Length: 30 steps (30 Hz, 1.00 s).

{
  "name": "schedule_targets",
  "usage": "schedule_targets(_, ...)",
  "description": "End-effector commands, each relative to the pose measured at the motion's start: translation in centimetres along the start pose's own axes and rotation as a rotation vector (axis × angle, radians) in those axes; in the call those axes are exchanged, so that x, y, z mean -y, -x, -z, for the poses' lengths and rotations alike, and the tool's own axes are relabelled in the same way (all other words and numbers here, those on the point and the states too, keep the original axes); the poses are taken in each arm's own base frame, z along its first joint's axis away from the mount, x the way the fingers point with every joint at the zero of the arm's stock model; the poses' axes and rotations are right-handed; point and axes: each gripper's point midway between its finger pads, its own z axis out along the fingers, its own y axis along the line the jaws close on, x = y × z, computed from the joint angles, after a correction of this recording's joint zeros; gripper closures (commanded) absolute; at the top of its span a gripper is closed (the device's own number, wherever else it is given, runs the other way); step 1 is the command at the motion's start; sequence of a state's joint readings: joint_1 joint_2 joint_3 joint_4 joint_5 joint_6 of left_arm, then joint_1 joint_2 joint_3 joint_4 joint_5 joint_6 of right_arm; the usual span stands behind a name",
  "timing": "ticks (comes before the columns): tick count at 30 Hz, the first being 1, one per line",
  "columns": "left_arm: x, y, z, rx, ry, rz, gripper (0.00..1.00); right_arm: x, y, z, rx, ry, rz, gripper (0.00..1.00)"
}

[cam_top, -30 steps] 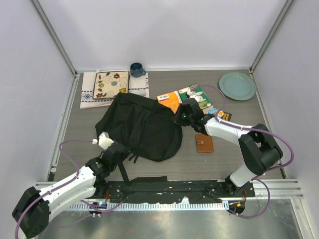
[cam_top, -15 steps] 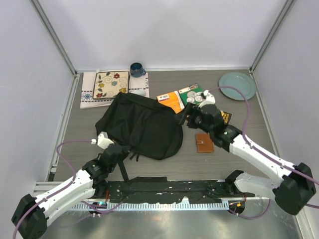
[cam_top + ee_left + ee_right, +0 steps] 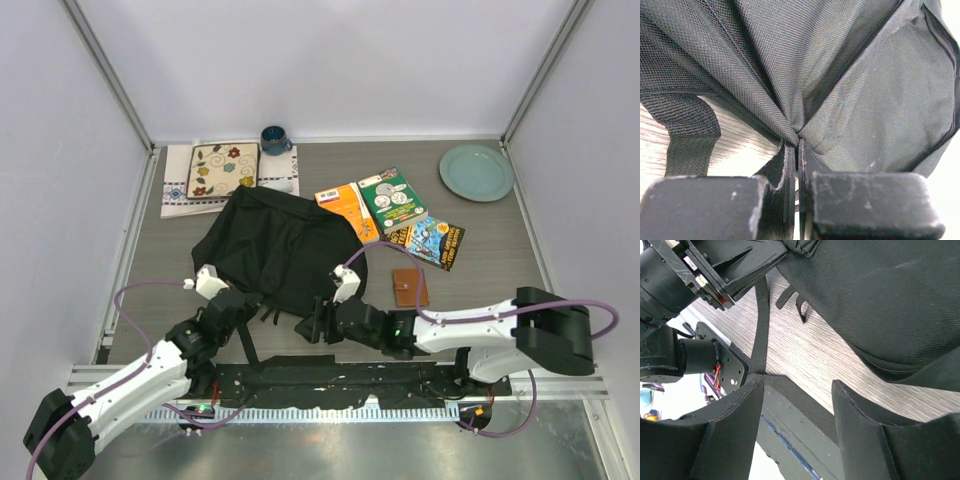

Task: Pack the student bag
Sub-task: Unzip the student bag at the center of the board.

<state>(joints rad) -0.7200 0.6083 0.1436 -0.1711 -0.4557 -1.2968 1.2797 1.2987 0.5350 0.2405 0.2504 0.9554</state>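
The student bag point(image 3: 285, 255), a large black backpack, lies flat in the middle of the table. My left gripper point(image 3: 250, 305) is at the bag's near-left edge. In the left wrist view it point(image 3: 796, 145) is shut on a pinched fold of the bag's fabric point(image 3: 840, 90). My right gripper point(image 3: 315, 325) is low at the bag's near edge, just right of the left one. Its jaws point(image 3: 797, 405) stand open with nothing between them, over a black strap point(image 3: 760, 325) on the table. The bag's underside point(image 3: 890, 305) fills the upper right of that view.
Behind and right of the bag lie an orange book point(image 3: 343, 203), a green book point(image 3: 393, 198), a colourful book point(image 3: 428, 240) and a brown wallet point(image 3: 408, 287). A green plate point(image 3: 476, 171) sits at back right. A blue mug point(image 3: 274, 139) and floral mat point(image 3: 222, 170) are at back left.
My right arm has swung from the books at the bag's right side down to its near edge, and its jaws have opened. The left gripper has pinched tighter on the fabric.
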Motion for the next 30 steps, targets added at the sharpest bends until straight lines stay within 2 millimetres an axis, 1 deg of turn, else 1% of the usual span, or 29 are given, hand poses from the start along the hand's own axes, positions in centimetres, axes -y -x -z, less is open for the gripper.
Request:
schedule_targets(1, 3.5, 1.7, 0.6, 0.043, -0.094, 0.031, 1.00, -3.8, 2.4, -2.1, 0.161, 0.082, -0.097, 0.39)
schedule_targets(2, 3.5, 1.6, 0.6, 0.041, -0.095, 0.031, 1.00, -3.9, 2.2, -2.4, 0.171, 0.079, -0.096, 0.40)
schedule_targets(3, 3.5, 1.6, 0.7, 0.040, -0.096, 0.031, 1.00, -4.5, 2.4, -2.7, 0.183, 0.099, -0.108, 0.41)
schedule_targets(4, 3.6, 1.6, 0.7, 0.039, -0.098, 0.032, 1.00, -4.3, 1.9, -3.3, 0.176, 0.092, -0.102, 0.43)
schedule_targets(7, 3.5, 1.6, 0.7, 0.037, -0.099, 0.027, 1.00, -5.1, 1.8, -4.2, 0.192, 0.109, -0.087, 0.45)
schedule_targets(11, 3.5, 1.5, 0.8, 0.031, -0.101, 0.019, 1.00, -5.4, 1.2, -6.4, 0.181, 0.092, -0.035, 0.47)
schedule_targets(14, 3.3, 1.3, 0.8, 0.026, -0.095, 0.013, 1.00, -5.8, 1.0, -7.2, 0.184, 0.093, -0.021, 0.49)
schedule_targets(15, 3.3, 1.4, 0.8, 0.027, -0.094, 0.013, 1.00, -5.3, 0.7, -7.7, 0.177, 0.072, -0.017, 0.50)
schedule_targets(17, 3.3, 1.4, 0.8, 0.027, -0.097, 0.015, 1.00, -5.2, 0.5, -8.2, 0.177, 0.059, -0.020, 0.51)
schedule_targets(18, 3.3, 1.4, 0.9, 0.026, -0.096, 0.014, 1.00, -4.6, 0.1, -8.6, 0.172, 0.034, -0.015, 0.51)
schedule_targets(25, 3.0, 1.5, 1.0, 0.031, -0.091, 0.005, 1.00, -3.6, -0.3, -9.0, 0.192, -0.024, -0.001, 0.60)
schedule_targets(30, 3.1, 1.7, 1.2, 0.034, -0.097, 0.001, 1.00, -2.5, -0.2, -9.2, 0.206, -0.078, 0.036, 0.60)
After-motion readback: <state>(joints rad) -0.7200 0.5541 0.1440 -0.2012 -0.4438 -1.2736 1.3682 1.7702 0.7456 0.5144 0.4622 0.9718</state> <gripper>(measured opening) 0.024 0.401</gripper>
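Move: The pair of short black tabs at the student bag's near edge lies about 10 cm left of the right hand, some 4 cm ahead and 7 cm below. Some 6 cm ahead and 11 cm left of that hand, 3 cm lower, is the bag corner pinched by the left hand; the loose strap lies 6 cm back and 2 cm left, 8 cm down. From the left hand, the tabs are about 3 cm back, 4 cm right and 3 cm below. Towards the short tabs at the bag's near edge the right hand sweeps left about 8 cm, easing slightly forward and sinking some 4 cm in two stages, early and again at the end. Its fingers narrow by about a third but stay open, ending aimed at the tabs with no visible grip on them. The left hand stays put and keeps its pinch on the bag corner. ##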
